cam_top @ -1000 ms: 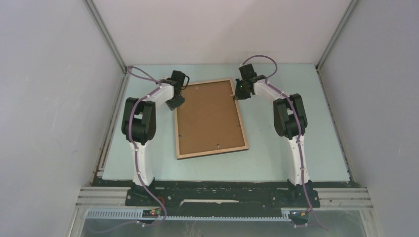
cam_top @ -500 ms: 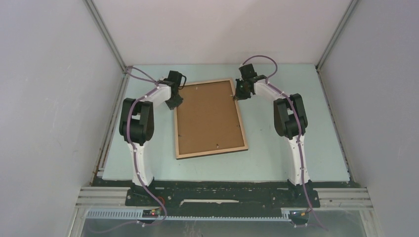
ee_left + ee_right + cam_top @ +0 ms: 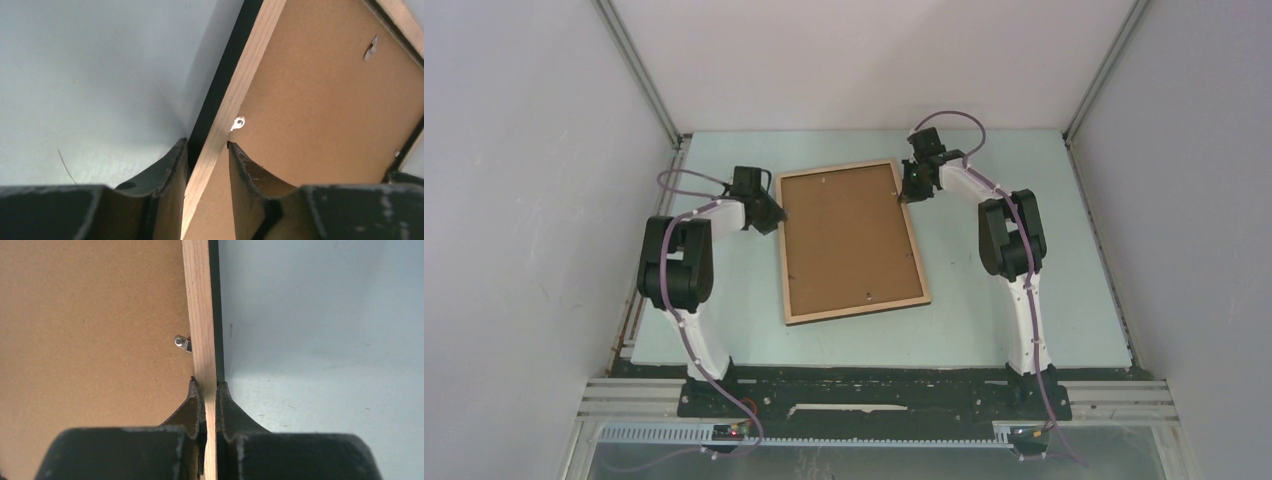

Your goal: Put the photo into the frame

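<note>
The frame (image 3: pixel 854 309) lies back up on the pale table, light wood rails around a brown backing board (image 3: pixel 849 235). My left gripper (image 3: pixel 771 217) is at the frame's left rail (image 3: pixel 240 85), a finger on each side, shut on it (image 3: pixel 207 150). The rail's black outer face shows beside the left finger (image 3: pixel 172 167). On the opposite side, near the far corner, my right gripper (image 3: pixel 907 193) is shut on the right rail (image 3: pixel 202 315), pinching it tightly (image 3: pixel 209 387). The photo is hidden from every view.
Small metal tabs (image 3: pixel 239 122) (image 3: pixel 183 343) sit on the backing board by each rail. Grey walls enclose the table (image 3: pixel 1024 300) on the left, right and far sides. The arm bases stand at the near edge.
The left arm's elbow has swung outward to the left, and its jaws have narrowed onto the left rail. The frame's near end has shifted slightly right. The right arm has barely moved.
</note>
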You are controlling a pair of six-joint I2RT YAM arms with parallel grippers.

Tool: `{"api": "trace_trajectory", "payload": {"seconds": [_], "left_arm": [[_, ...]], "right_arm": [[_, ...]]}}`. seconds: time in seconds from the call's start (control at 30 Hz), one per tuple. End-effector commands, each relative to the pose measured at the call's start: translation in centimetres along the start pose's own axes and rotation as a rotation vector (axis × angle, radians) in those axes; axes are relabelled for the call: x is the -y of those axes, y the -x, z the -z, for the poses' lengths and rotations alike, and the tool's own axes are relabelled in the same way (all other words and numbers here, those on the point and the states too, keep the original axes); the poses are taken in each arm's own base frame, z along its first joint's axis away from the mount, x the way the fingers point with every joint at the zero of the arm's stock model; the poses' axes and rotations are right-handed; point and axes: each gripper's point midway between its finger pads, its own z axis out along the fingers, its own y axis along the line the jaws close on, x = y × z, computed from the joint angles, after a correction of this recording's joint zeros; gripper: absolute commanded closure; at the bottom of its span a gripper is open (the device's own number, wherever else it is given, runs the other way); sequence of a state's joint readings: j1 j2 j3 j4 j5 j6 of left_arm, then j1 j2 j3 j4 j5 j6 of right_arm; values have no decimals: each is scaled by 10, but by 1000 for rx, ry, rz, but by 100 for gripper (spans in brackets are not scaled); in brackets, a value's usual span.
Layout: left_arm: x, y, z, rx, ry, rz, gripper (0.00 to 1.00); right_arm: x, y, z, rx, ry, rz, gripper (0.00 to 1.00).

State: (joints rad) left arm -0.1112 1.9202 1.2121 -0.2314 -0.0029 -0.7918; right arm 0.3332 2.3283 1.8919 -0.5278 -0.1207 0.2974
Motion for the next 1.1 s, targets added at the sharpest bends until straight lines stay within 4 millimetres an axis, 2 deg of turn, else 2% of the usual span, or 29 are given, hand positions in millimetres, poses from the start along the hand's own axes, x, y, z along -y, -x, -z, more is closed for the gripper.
{"api": "trace_trajectory", "payload": {"seconds": [0.0,0.13,0.23,0.37,0.47,0.53,0.57,0.67,0.73,0.8,0.9,0.93,1.07], "left_arm": [[30,-65,24,-224,-240,88,58],[36,-104,39,-334,-322,103,53],[43,-131,57,-349,-370,54,48],[53,-189,86,-373,-435,-29,35],[66,-238,108,-425,-498,-112,32],[72,-255,121,-432,-535,-171,32],[74,-256,127,-417,-547,-203,31],[68,-232,128,-301,-474,-292,22],[67,-205,131,-195,-406,-361,16],[70,-171,135,-73,-341,-429,14],[82,-126,140,61,-272,-461,12],[87,-113,140,96,-258,-466,12],[114,-69,131,179,-196,-539,12]], "right_arm": [[-13,17,3,19,61,34,100],[-25,35,4,55,128,120,100],[-31,36,-4,34,179,137,97],[-39,41,-8,38,193,147,73],[-46,48,-3,69,200,170,50],[-48,52,5,81,198,198,38],[-46,56,10,91,197,210,33],[-33,77,35,126,162,204,22],[-26,87,59,140,157,166,20],[-17,87,82,149,135,129,19],[1,63,105,148,81,94,18],[3,60,124,179,72,95,18],[36,17,149,177,-3,-19,18]]}}
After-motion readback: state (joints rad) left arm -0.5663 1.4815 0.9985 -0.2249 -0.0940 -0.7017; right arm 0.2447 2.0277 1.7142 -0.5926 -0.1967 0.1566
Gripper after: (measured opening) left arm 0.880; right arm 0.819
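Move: The frame, face down with its brown board in it, has its middle about 5 cm back and 16 cm to the right of the left hand, which straddles the left bar; its near bar is centred some 25 cm back and 17 cm right of that hand. The right hand pinches the opposite bar, the frame's middle being about 10 cm back and 13 cm to its left; a small clip sits 2 cm ahead and 2 cm left of it. The frame's left bar is pushed along the table by the left hand, which sweeps about 30 cm diagonally back and right, turning clockwise and opening, while the right hand eases its bar forward some 5 cm, then opens and lets go. Both hands then rise clear with open fingers, the left heading forward and slightly left, the right back and to its right. ##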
